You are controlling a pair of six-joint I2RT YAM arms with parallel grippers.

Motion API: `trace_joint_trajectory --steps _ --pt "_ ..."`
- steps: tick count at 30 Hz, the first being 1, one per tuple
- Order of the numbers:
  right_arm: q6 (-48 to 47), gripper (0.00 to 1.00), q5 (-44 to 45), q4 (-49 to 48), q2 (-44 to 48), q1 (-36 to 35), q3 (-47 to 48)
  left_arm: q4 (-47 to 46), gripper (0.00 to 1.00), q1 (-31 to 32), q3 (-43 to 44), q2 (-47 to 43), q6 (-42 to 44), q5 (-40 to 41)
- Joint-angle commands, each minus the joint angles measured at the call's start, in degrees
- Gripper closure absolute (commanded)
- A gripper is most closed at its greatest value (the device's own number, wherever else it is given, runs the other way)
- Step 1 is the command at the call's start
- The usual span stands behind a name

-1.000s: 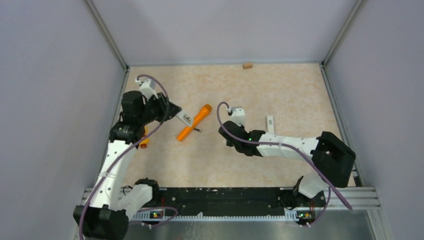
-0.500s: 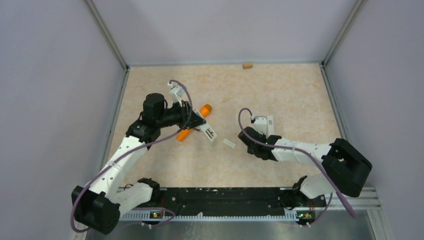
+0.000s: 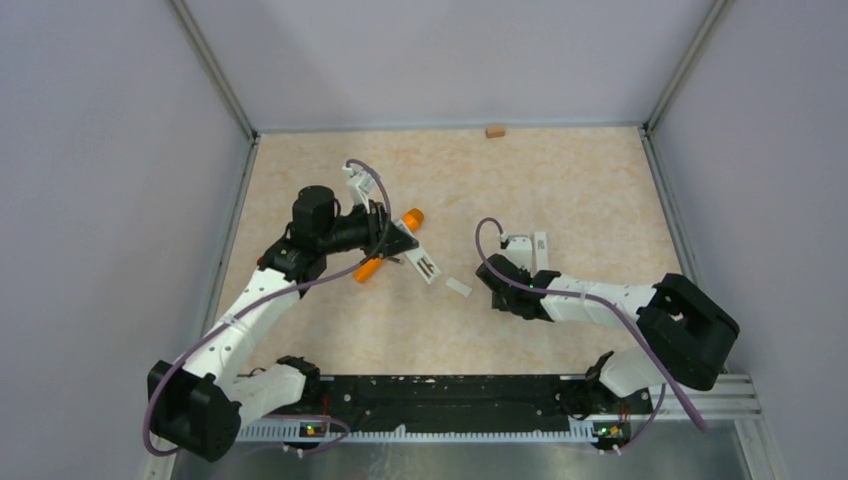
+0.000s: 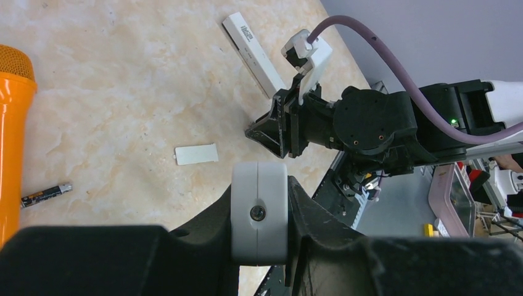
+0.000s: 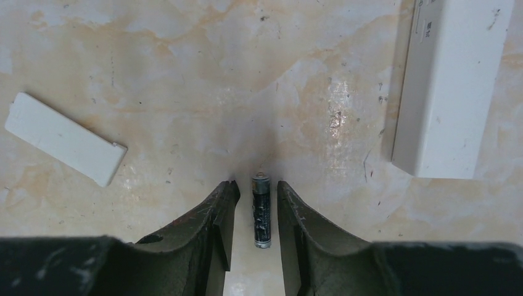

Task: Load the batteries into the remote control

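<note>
My left gripper (image 4: 259, 185) is shut on the end of the white remote control (image 4: 259, 213), which is held above the table; the top view shows the remote (image 3: 425, 266) with its dark battery slot facing up. One battery (image 5: 261, 209) lies on the table between my right gripper's (image 5: 253, 191) open fingers, with a gap on each side. A second battery (image 4: 46, 195) lies beside the orange torch-like tube (image 3: 388, 246). The remote's loose white cover (image 3: 458, 288) lies flat between the two grippers.
A white bar-shaped device (image 3: 541, 250) lies just right of my right gripper (image 3: 492, 283), close to its wrist. A small tan block (image 3: 494, 131) sits at the back wall. Grey walls enclose the table on three sides.
The left arm swung right, carrying the remote past the orange tube. The right arm drew back to the right and its jaws opened, leaving a battery lying between them.
</note>
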State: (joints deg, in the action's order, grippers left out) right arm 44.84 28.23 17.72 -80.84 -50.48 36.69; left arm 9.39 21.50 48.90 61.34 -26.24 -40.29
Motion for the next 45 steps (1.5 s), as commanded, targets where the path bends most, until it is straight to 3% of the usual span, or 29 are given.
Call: trace_joint_trajectory --steps 1,9,17,21,26,29,38,45 --pt "0.2 0.67 -1.5 4.3 -1.1 0.7 2.5 -4.0 1.00 0.3 -0.5 0.2 1.9 -2.3" --pt "-1.0 0.67 -3.6 4.4 1.3 1.1 1.4 -7.7 1.00 0.4 -2.1 -2.8 6.9 -9.5" --pt "-1.9 0.68 -6.2 3.4 0.3 2.9 1.4 -8.9 1.00 0.4 -4.3 -5.9 7.9 -9.8" --pt "-1.7 0.78 -6.4 4.4 0.1 3.8 2.5 -8.8 1.00 0.4 -4.4 -5.5 7.7 -9.7" --pt "-2.2 0.99 -7.4 5.5 -0.3 4.6 3.6 -11.1 1.00 0.4 -4.7 -4.8 6.1 -8.0" --pt "-3.4 1.00 -7.0 5.9 -0.1 4.7 4.6 -12.8 1.00 0.4 -4.8 -3.3 3.3 -7.3" --pt "-13.4 1.00 -10.7 -1.8 18.7 4.6 8.2 -24.0 1.00 0.5 -3.5 5.1 -13.5 -10.9" --pt "-20.1 1.00 -25.6 -14.5 27.5 4.6 13.1 -26.1 1.00 0.4 -0.9 8.5 -17.2 -16.4"
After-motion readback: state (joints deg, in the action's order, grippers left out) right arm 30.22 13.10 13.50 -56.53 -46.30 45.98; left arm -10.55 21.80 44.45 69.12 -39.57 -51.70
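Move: The battery to be gripped lies on the table between the right hand's open fingertips, about 1 cm below the hand point. The battery cover lies some 9 cm to that hand's left and 4 cm ahead; the white box is 10 cm right and 9 cm ahead. The remote's battery bay, held up by the left hand, is 14 cm left, level and about 17 cm higher. From the left hand, the battery is roughly 19 cm right, 2 cm back and 23 cm below. Closing first, the right fingers pinch the battery almost in place, then swiftly lift it some 19 cm and carry it about 5 cm left and slightly forward towards the remote, tilting the fingers up and turning them counter-clockwise. The left hand keeps its hold on the remote, draws it back about 3 cm, returns forward and shifts it 3 cm right, towards the battery. ##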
